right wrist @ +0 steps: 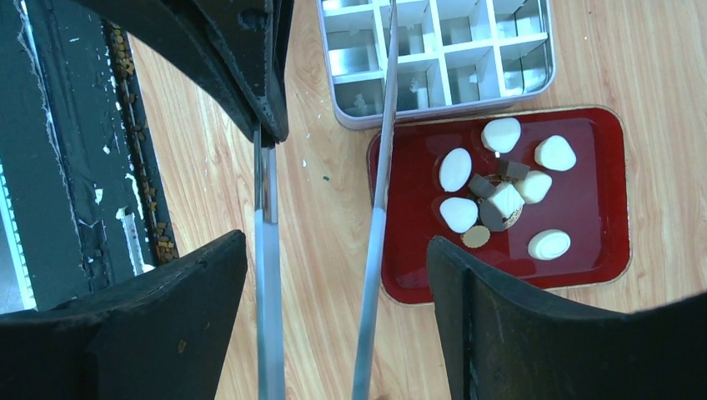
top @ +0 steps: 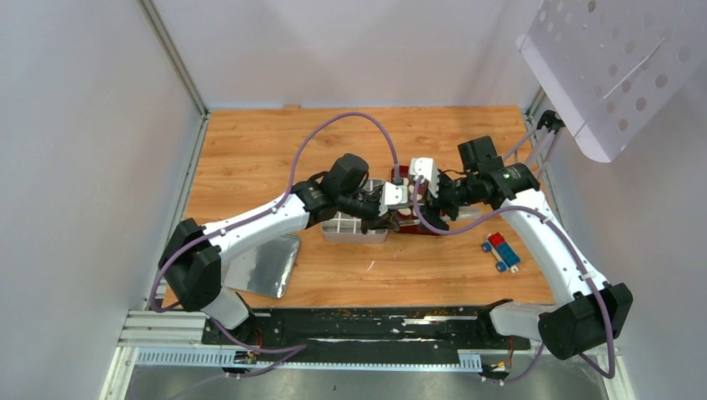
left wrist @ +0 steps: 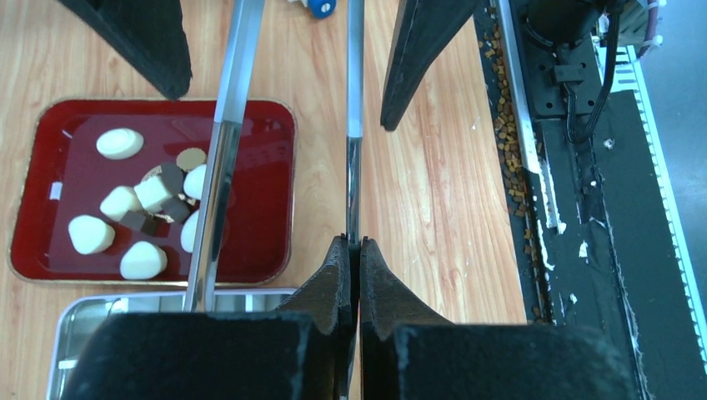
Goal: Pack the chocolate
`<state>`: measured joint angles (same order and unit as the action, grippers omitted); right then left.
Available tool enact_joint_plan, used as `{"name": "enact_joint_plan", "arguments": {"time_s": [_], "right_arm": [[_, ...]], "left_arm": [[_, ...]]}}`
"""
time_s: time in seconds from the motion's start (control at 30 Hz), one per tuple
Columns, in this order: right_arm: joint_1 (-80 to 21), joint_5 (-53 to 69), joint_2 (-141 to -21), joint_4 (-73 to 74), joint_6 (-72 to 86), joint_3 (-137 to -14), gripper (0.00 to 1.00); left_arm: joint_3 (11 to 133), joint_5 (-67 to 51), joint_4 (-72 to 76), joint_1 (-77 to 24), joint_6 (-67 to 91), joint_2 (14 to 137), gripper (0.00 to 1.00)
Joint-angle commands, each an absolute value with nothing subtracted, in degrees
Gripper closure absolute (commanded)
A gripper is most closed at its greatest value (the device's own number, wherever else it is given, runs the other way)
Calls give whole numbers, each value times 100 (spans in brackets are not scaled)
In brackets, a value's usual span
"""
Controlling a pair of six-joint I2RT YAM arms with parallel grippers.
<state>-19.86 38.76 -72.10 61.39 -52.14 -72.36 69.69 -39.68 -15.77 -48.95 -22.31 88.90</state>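
The chocolate (left wrist: 142,208), several cream-white and dark brown pieces, lies in a red tray (left wrist: 258,208); the right wrist view shows the same chocolate (right wrist: 500,183) there. My left gripper (left wrist: 359,242) is shut on one arm of the metal tongs (left wrist: 354,167). The other tong arm (left wrist: 221,167) reaches over the tray. My right gripper (right wrist: 338,242) is open, and both tong arms (right wrist: 373,250) pass between its fingers without touching them. A compartmented tin (right wrist: 350,117) borders the tray; the compartments that show hold nothing. In the top view both grippers (top: 408,193) meet above tin and tray.
A shiny tin lid (top: 267,267) lies at the near left by the left arm. A small red-and-blue block (top: 501,250) sits at the right. A white perforated panel (top: 609,67) hangs at the upper right. Walls enclose the wooden table; a black rail (top: 375,321) runs along its near edge.
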Motion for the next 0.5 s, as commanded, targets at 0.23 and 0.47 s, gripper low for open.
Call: {"name": "enact_joint_plan", "arguments": {"time_s": [0.23,0.47], "right_arm": [[-2021,3942,-7128,6396,-5363,-7191,45],[-2021,3863,-7241,6320,-5165,-7317,60]], "left_arm": [[6874,-4009,-877,-4781,-1972,8563,100],[6854,-3888,-853,-4781,-1905,8585,98]]}}
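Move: The tongs' middle is about at the right hand point, with their splayed handles between its open fingers. From the left hand, which holds one leg by its metal tip, it lies about 10 cm to the right, level ahead. From the right hand, the red chocolate tray is roughly 10 cm ahead, 2 cm left; the compartment box 8 cm ahead, 19 cm left, both some 15 cm below. Staying within about 1 cm, the right hand half-closes, squeezing the tongs' handles while the left keeps its tip grip. ##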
